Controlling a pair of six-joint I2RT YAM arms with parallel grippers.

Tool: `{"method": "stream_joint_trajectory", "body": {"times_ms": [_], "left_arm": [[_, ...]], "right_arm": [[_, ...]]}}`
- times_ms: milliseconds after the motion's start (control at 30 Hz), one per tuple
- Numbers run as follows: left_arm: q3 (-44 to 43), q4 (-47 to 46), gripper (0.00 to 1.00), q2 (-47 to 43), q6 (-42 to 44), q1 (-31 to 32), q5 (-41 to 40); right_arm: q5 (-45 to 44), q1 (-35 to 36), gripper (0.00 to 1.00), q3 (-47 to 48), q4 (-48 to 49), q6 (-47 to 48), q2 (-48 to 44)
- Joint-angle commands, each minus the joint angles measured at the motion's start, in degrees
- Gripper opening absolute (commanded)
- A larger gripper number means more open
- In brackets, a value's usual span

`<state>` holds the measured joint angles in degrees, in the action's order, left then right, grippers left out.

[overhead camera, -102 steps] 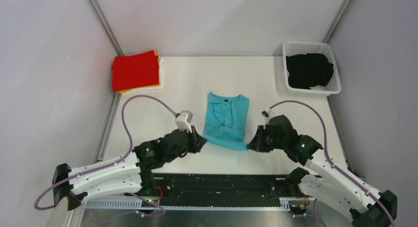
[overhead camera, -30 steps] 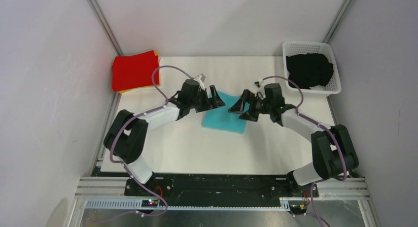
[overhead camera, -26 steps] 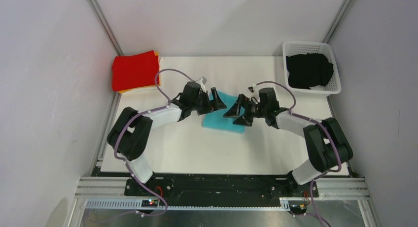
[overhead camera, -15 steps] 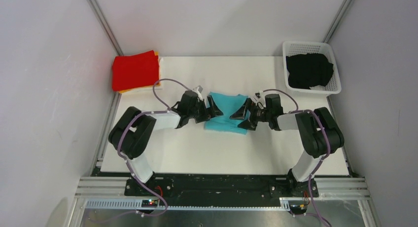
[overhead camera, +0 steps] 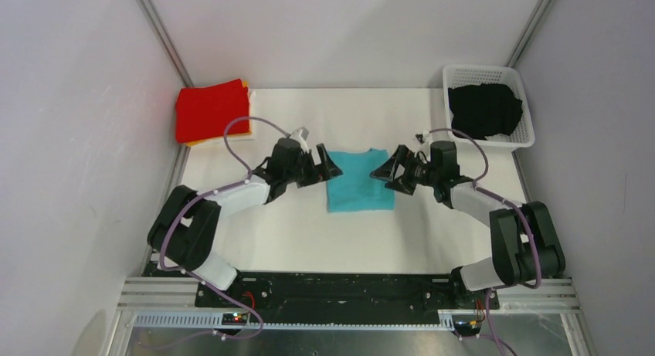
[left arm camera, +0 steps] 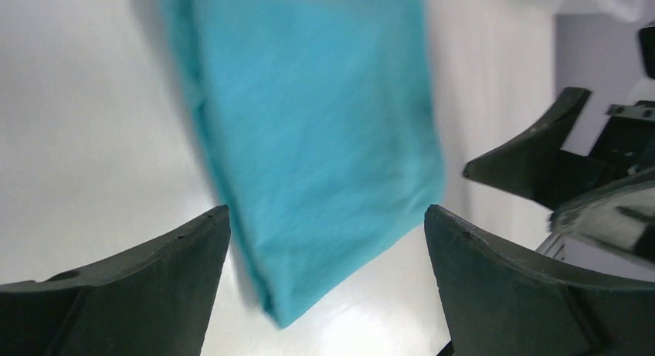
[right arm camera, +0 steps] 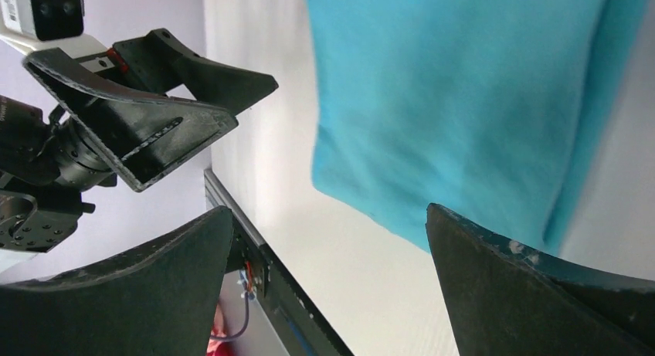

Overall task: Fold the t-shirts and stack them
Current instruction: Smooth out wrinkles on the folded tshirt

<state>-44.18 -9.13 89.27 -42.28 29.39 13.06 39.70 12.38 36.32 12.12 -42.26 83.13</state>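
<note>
A turquoise-blue t-shirt (overhead camera: 358, 181) lies folded into a small rectangle on the white table; it fills both wrist views (left arm camera: 309, 116) (right arm camera: 456, 93). My left gripper (overhead camera: 326, 165) is open and empty at its left edge. My right gripper (overhead camera: 385, 171) is open and empty at its right edge. A folded red t-shirt (overhead camera: 212, 109) lies on an orange one (overhead camera: 246, 86) and a white one at the back left. A black t-shirt (overhead camera: 484, 109) lies crumpled in the basket.
The white plastic lattice basket (overhead camera: 527, 137) stands at the back right corner. Grey walls with metal rails close in the left and right sides. A black rail runs along the table's near edge (overhead camera: 340, 286).
Both grippers carried the shirt's near edge back over it, folding it in half, then let go. They have since drawn apart to the shirt's two sides, open.
</note>
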Motion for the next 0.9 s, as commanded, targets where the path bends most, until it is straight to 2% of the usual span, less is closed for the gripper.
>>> {"method": "stream_joint_trajectory", "body": {"times_ms": [0, 100, 233, 333, 633, 733, 867], "left_arm": [[-10.07, -0.36, 1.00, -0.41, 3.52, -0.61, 0.69], [-17.30, 0.29, 1.00, 6.38, 3.56, -1.24, 1.92], [-25.45, 2.07, 1.00, 15.36, 3.04, -2.38, 5.19], [-27.67, 2.66, 1.00, 20.75, 2.65, -2.82, 6.82], [-31.93, 5.84, 1.00, 29.12, 2.77, -5.38, 5.09], [-33.32, 8.27, 1.00, 29.96, 3.71, -5.64, 5.48], [-34.39, 10.35, 1.00, 27.05, 5.21, -5.61, 4.83]], "right_arm": [[-3.69, 0.83, 0.99, 7.87, -1.47, 2.03, -0.57], [-4.94, 0.93, 0.99, 13.12, -0.96, 2.04, 4.33], [-4.20, 0.59, 0.99, 21.18, 3.34, -0.21, 15.71], [-2.80, 0.00, 0.99, 23.96, 5.95, -3.02, 21.62], [-3.85, -1.99, 0.99, 29.05, 11.85, -5.34, 36.66], [-3.43, -2.36, 0.99, 29.33, 11.31, -5.07, 37.12], [-3.82, -3.36, 0.99, 29.41, 8.16, -2.42, 30.48]]}}
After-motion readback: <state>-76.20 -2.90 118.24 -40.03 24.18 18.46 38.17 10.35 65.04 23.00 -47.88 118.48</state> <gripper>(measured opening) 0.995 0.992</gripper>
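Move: The folded turquoise tshirt lies between the hands. From the left hand its middle is about 8 cm right, 3 cm back and 5 cm below, its far left corner about 9 cm ahead. From the right hand the middle is some 8 cm left, 2 cm back and 7 cm below, its far right corner about 11 cm ahead. The red tshirt stack is roughly 22 cm ahead and 36 cm left of the left hand, the white basket 25 cm ahead and 31 cm right of the right hand. The folded tshirt's far edge is what both open grippers reach for: they rise and arc forward above the cloth, the left about 12 cm with a little rightward drift, the right about 15 cm, then sink until their fingers rest on the far corners. Low on the cloth, both push a further 2 cm or so forward; fingers stay wide open. ##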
